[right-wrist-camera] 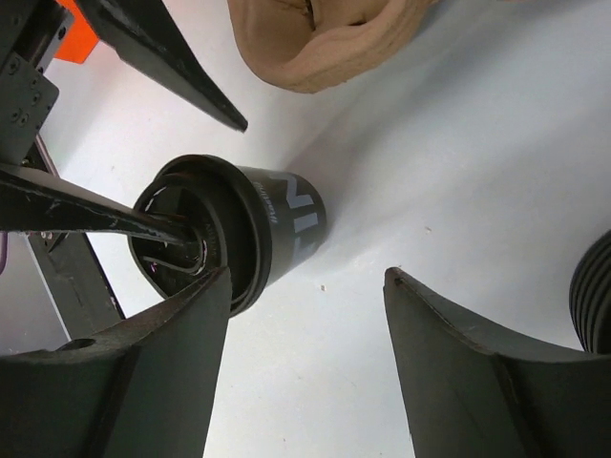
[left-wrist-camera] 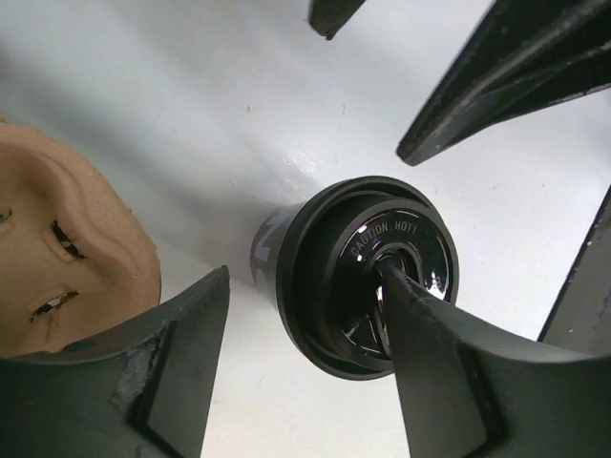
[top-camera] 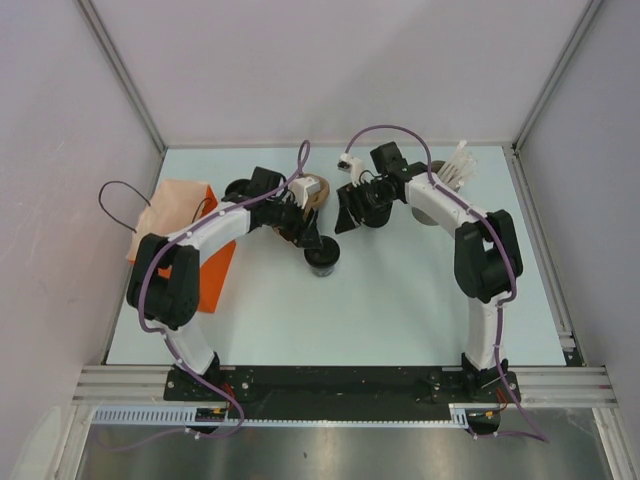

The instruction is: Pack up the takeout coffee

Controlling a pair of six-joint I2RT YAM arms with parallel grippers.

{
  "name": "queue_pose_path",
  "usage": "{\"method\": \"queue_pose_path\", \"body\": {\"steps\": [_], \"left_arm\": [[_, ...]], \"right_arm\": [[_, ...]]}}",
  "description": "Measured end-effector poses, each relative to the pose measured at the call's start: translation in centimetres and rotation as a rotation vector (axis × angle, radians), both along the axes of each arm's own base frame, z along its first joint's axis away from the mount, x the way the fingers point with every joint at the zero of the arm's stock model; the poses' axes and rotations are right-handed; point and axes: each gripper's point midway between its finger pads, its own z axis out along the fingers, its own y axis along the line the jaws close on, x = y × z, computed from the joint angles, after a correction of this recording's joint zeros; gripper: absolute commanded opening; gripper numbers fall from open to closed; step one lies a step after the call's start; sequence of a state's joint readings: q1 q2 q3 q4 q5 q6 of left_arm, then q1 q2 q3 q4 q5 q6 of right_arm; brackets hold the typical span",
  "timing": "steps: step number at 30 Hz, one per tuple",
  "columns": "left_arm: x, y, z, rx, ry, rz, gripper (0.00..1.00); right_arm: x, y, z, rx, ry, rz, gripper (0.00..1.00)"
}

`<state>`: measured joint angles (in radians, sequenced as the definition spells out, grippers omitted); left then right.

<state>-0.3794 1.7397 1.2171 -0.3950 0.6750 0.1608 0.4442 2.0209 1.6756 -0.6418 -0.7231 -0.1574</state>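
Observation:
The takeout coffee (top-camera: 322,258) is a small black cup with a black lid, standing upright on the table near the middle. My left gripper (top-camera: 306,238) is just above it and open. In the left wrist view the lid (left-wrist-camera: 372,277) lies partly between the fingers, and the right finger (left-wrist-camera: 458,363) reaches over the lid's centre. My right gripper (top-camera: 350,210) hangs open to the cup's upper right. In the right wrist view the cup (right-wrist-camera: 272,224) sits just beyond its left finger's tip, with mostly bare table between the jaws.
An orange paper bag (top-camera: 185,230) lies at the left under my left arm. The brown pulp carrier (top-camera: 312,190) sits behind the cup, also seen as a pulp rim (left-wrist-camera: 67,248). A cylinder of white sticks (top-camera: 455,170) stands at the back right.

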Motion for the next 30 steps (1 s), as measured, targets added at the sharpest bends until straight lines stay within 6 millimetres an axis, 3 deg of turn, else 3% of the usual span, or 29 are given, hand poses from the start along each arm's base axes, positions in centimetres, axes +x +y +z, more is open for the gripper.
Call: {"method": "queue_pose_path", "body": {"steps": [4, 10, 13, 18, 25, 26, 30], "left_arm": [[0.3, -0.2, 0.6, -0.003, 0.000, -0.001, 0.82], [1.2, -0.6, 2.5, -0.028, -0.030, -0.007, 0.88], [1.3, -0.6, 3.2, -0.037, -0.032, -0.010, 1.00], [1.3, 0.3, 5.0, -0.043, -0.041, 0.003, 1.00], [0.7, 2.4, 11.1, -0.071, -0.156, 0.037, 1.00], [0.5, 2.6, 12.0, -0.075, -0.175, 0.037, 1.00], [-1.0, 3.2, 16.4, -0.087, -0.275, 0.016, 1.00]], "right_arm": [[-0.3, -0.9, 0.4, -0.009, -0.006, 0.002, 0.73], [-0.6, -1.7, 2.8, -0.003, -0.068, 0.016, 0.73], [-1.1, -2.0, 4.1, -0.002, -0.103, 0.029, 0.73], [-2.4, -2.3, 5.5, -0.029, -0.154, 0.065, 0.76], [-4.9, -2.3, 6.9, -0.075, -0.229, 0.105, 0.89], [-5.0, -2.4, 7.4, -0.076, -0.245, 0.105, 0.98], [-5.5, -3.1, 9.6, -0.076, -0.316, 0.099, 1.00]]}}
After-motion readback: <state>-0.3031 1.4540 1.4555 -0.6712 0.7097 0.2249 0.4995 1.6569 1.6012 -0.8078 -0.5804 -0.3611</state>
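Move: The lidded coffee cup stands about 4 cm back from the left hand and 2 cm to its right, its middle some 6 cm lower; the rear finger is over the lid. The cup holder lies roughly 5 cm ahead of that hand and 4 cm left, on the table. From the right hand the cup is about 8 cm back, 6 cm left and 7 cm down, with the black lid stack 2 cm ahead, 7 cm right, also lower. The left hand's rear finger comes free of the cup's lid as the hand rises, slowly at first and then fast, about 16 cm, drifting left towards the end. The right hand, touching nothing, also climbs, some 10 cm, while drawing back about 5 cm and a little right. Both grippers spread fully open and both wrists tilt some 15 degrees. ##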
